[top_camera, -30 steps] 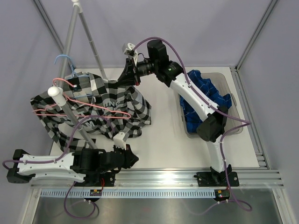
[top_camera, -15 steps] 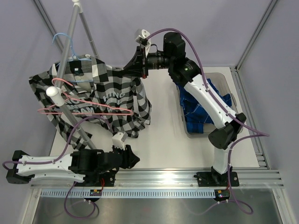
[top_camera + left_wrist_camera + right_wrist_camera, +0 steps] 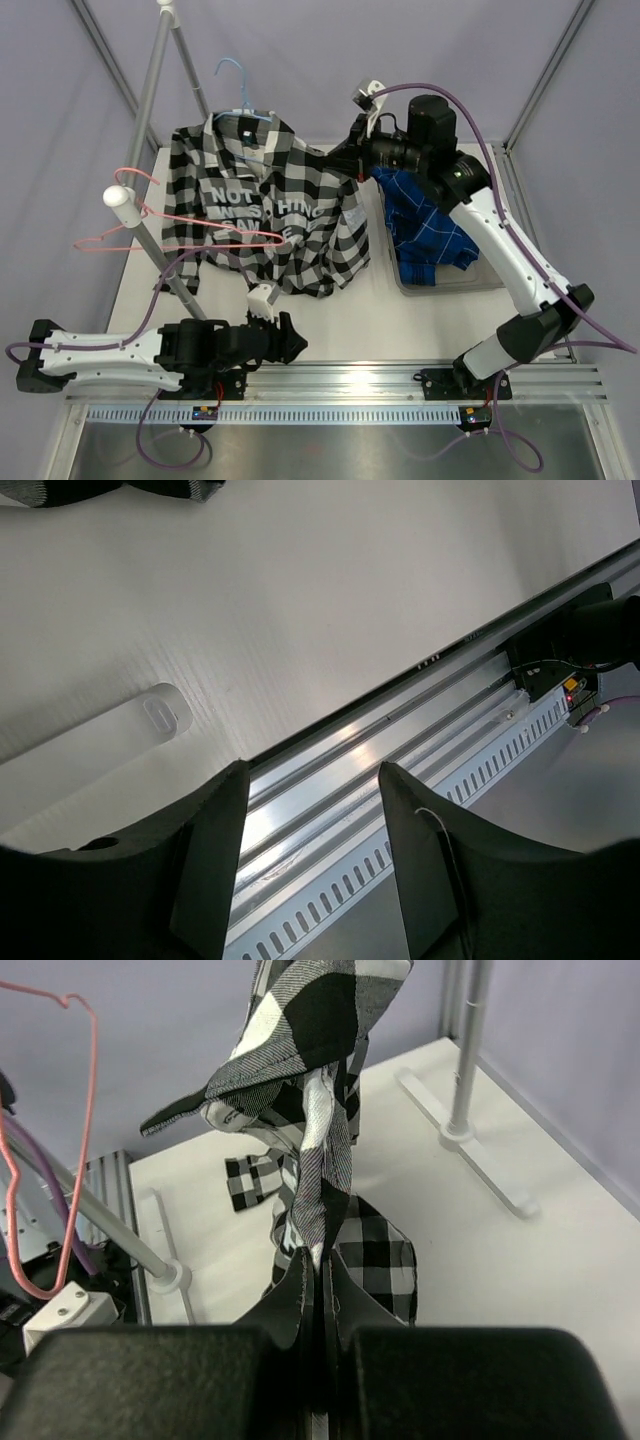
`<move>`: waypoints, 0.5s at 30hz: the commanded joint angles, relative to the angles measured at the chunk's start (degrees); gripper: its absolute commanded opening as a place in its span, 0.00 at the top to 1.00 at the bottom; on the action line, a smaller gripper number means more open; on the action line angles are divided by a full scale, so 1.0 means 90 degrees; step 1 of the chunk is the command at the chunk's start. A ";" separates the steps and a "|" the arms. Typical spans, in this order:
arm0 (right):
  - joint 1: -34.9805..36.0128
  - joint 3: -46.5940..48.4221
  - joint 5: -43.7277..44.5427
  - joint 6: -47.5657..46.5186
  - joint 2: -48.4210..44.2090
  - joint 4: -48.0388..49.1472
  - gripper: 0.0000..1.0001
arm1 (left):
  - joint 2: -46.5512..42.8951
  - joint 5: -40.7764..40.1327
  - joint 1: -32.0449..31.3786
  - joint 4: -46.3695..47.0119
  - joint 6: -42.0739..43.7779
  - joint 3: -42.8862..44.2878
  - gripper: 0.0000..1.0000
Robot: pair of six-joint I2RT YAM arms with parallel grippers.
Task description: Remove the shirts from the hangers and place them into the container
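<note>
My right gripper [image 3: 347,160] is shut on an edge of the black, white and grey checked shirt [image 3: 270,215] and holds it up, spread out, left of the container [image 3: 455,284]. In the right wrist view the cloth [image 3: 310,1020] runs up from the shut jaws [image 3: 318,1260]. The light blue hanger [image 3: 243,92] still sits in the shirt's collar. A pink hanger [image 3: 170,217] hangs bare on the rack. The blue plaid shirt [image 3: 425,225] lies in the container. Low at the table's front edge, my left gripper [image 3: 290,338] stands open and holds nothing [image 3: 312,770].
The rack's slanted pole [image 3: 150,260] with its white cap stands at the left, its feet on the table [image 3: 460,1110]. An aluminium rail [image 3: 400,740] runs along the front edge under my left gripper. Purple cables trail from both arms.
My right gripper has swung up and to the right, pulling the checked shirt and light blue hanger away from the rack and spreading the cloth. My left gripper has opened.
</note>
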 commanded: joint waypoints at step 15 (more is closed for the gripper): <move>-0.0273 -0.1647 0.3691 0.1179 -0.2834 -0.1766 1.00 | 0.2857 -0.0773 -0.1797 0.0159 0.1110 0.2732 0.40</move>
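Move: The right hand already pinches the black-and-white checked shirt, still on its blue hanger and clear of the rack. The container is about 27 cm to this hand's right, 5 cm farther out and 38 cm below; the blue shirt in it lies some 22 cm right, 5 cm ahead and 34 cm down. The pink hanger hangs about 25 cm left and 13 cm back, at similar height. From the empty left hand, the checked shirt's middle is roughly 22 cm ahead, 4 cm left and 15 cm up; the container is 30 cm ahead, 34 cm right and 9 cm down. Keeping its shut grip on the checked shirt's shoulder, the right hand swings it about 12 cm to the right and a little back, nearly level, away from the rack and towards the container, while the wrist turns some 30 degrees clockwise. The empty left hand, fingers still over half open, moves off right and back by the table's near edge and rises a few centimetres, turning clockwise by about 15 degrees. ##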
